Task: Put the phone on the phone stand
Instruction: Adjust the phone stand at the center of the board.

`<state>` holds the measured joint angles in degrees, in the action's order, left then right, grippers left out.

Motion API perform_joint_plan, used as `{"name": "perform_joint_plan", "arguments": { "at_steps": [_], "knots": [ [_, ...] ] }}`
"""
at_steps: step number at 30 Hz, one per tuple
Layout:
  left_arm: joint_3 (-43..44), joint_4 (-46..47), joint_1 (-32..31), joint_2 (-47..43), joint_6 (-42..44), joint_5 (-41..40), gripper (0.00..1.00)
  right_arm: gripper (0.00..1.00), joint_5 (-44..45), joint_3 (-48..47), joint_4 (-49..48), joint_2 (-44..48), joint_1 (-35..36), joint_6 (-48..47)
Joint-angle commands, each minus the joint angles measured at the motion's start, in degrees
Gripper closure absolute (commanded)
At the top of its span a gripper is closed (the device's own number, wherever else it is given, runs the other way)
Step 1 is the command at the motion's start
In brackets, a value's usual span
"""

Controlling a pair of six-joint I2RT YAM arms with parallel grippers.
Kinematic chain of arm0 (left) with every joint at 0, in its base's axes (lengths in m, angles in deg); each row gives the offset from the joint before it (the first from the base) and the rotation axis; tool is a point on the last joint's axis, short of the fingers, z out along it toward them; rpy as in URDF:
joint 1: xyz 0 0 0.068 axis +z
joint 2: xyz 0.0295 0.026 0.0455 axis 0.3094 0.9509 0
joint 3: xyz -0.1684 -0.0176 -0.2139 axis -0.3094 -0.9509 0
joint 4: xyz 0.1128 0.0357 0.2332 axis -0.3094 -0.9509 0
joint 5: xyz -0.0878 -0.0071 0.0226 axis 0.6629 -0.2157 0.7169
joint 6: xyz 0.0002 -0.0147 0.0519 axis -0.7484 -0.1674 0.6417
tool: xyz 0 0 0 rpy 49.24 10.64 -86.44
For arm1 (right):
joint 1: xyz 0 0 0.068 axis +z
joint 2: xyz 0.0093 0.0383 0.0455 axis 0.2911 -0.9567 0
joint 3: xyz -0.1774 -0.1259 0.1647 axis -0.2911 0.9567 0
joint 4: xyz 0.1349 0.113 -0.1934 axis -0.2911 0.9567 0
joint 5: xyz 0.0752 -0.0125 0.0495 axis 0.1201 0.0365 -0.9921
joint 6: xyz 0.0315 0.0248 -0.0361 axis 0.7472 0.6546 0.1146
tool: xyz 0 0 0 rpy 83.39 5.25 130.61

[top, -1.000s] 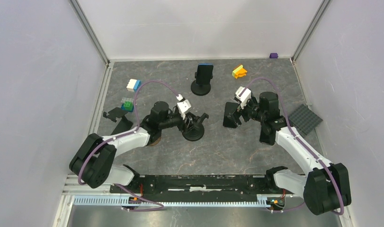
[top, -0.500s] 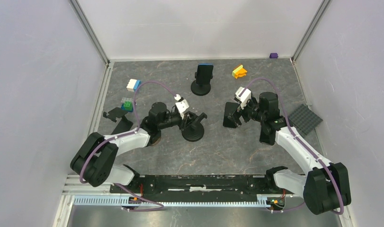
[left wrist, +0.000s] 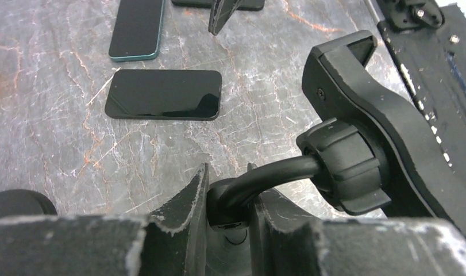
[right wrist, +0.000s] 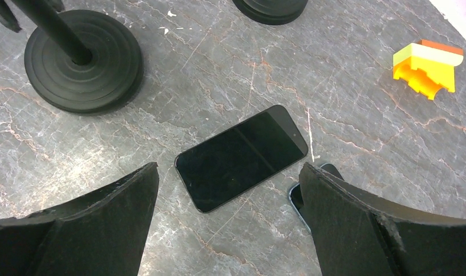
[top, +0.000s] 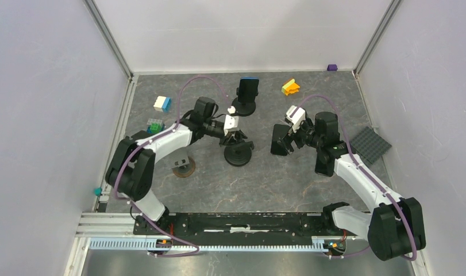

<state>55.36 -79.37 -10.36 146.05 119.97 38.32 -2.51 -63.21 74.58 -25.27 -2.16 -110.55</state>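
A black phone stand point(top: 238, 154) with a round base stands mid-table; its curved neck and empty cradle point(left wrist: 362, 115) fill the left wrist view. My left gripper point(top: 234, 137) point(left wrist: 230, 207) is shut on that neck high up, below the cradle. A black phone point(top: 279, 140) point(right wrist: 242, 156) point(left wrist: 164, 94) lies flat to the right of the stand. My right gripper point(top: 286, 137) point(right wrist: 228, 168) hovers open over it without touching. A second, teal-edged phone point(left wrist: 137, 29) point(right wrist: 296, 192) lies beside it, partly hidden by a right finger.
Another stand point(top: 245, 98) at the back holds a blue-topped phone. Scattered around are a yellow-orange block point(top: 290, 87) point(right wrist: 428, 66), a white-blue block point(top: 162, 103), a green block point(top: 154, 126), a grey baseplate point(top: 370, 145) and a small round stand point(top: 183, 168).
My left gripper closed on the stand's neck and the left arm swung up toward the back, shifting the stand slightly. The small round stand is now uncovered. The right arm stayed still.
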Motion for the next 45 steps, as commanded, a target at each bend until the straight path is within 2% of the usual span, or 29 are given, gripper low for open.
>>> {"name": "perform_joint_plan", "arguments": {
  "at_steps": [1,3,8,10,11,14,17,19,24,29,39,45],
  "knots": [
    [10.6,-27.1,-0.1,5.2,26.2,6.1,0.93,0.03,1.3,0.2,-1.5,-0.4,-0.8,-0.7],
    [13.6,-32.7,-0.1,7.7,30.7,7.1,0.90,0.03,1.6,0.0,-1.3,-0.5,-1.0,-0.7],
    [14.4,-34.7,-0.1,9.9,32.8,8.9,0.85,0.03,4.5,-0.4,-0.5,-0.1,-1.4,-0.4],
    [13.9,-34.4,-0.1,9.6,32.7,8.7,0.78,0.03,7.1,-0.3,-0.4,0.4,-1.3,-0.2],
    [13.3,-33.8,-0.1,9.5,32.0,8.6,0.70,0.03,8.4,-0.4,-0.3,0.6,-1.3,-0.2],
    [10.6,-27.3,0.0,7.4,25.8,6.5,0.55,0.03,12.7,-0.7,0.3,0.8,-1.3,0.1],
    [5.4,-12.8,0.2,3.7,12.5,1.1,0.46,0.03,16.0,-0.6,0.6,0.6,-1.3,0.8],
    [3.5,-7.7,0.5,1.5,7.7,-2.2,0.39,0.03,17.6,-0.5,0.7,0.5,-1.4,1.5],
    [2.9,-5.5,2.0,-2.0,0.3,-8.4,0.22,0.02,17.9,0.3,0.5,-0.2,-1.5,4.2],
    [-1.2,-3.5,3.4,-6.4,0.2,-11.6,0.01,0.02,13.3,1.9,-2.5,-3.8,-1.4,9.1],
    [-7.3,-5.8,6.6,-16.2,-1.0,-20.4,0.00,0.02,13.5,-1.0,-5.7,-16.6,-0.2,20.5],
    [-9.3,-7.8,6.5,-20.2,0.4,-23.0,0.00,0.02,13.4,-2.9,-6.5,-20.7,1.7,22.8]
  ]
}}
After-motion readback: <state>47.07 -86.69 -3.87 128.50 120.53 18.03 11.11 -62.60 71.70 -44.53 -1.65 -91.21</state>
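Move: My left fingers already pinch the phone stand by its neck; its middle is about 6 cm straight below them. From my left hand, the stand that carries a phone is some 25 cm ahead and 2 cm right. For my open right hand, the flat phone lies roughly 6 cm ahead, 3 cm left and 13 cm below, with the teal-edged phone 14 cm right of it and 4 cm farther out. Still gripping the neck, my left hand turns slightly clockwise, easing down and back 1–2 cm, then opens wide while dipping further, lets go, rises and backs off left, ending about 9 cm from its start. My open right hand swings 5 cm right, then sinks about 11 cm towards the flat phone, its fingers tipping down. ##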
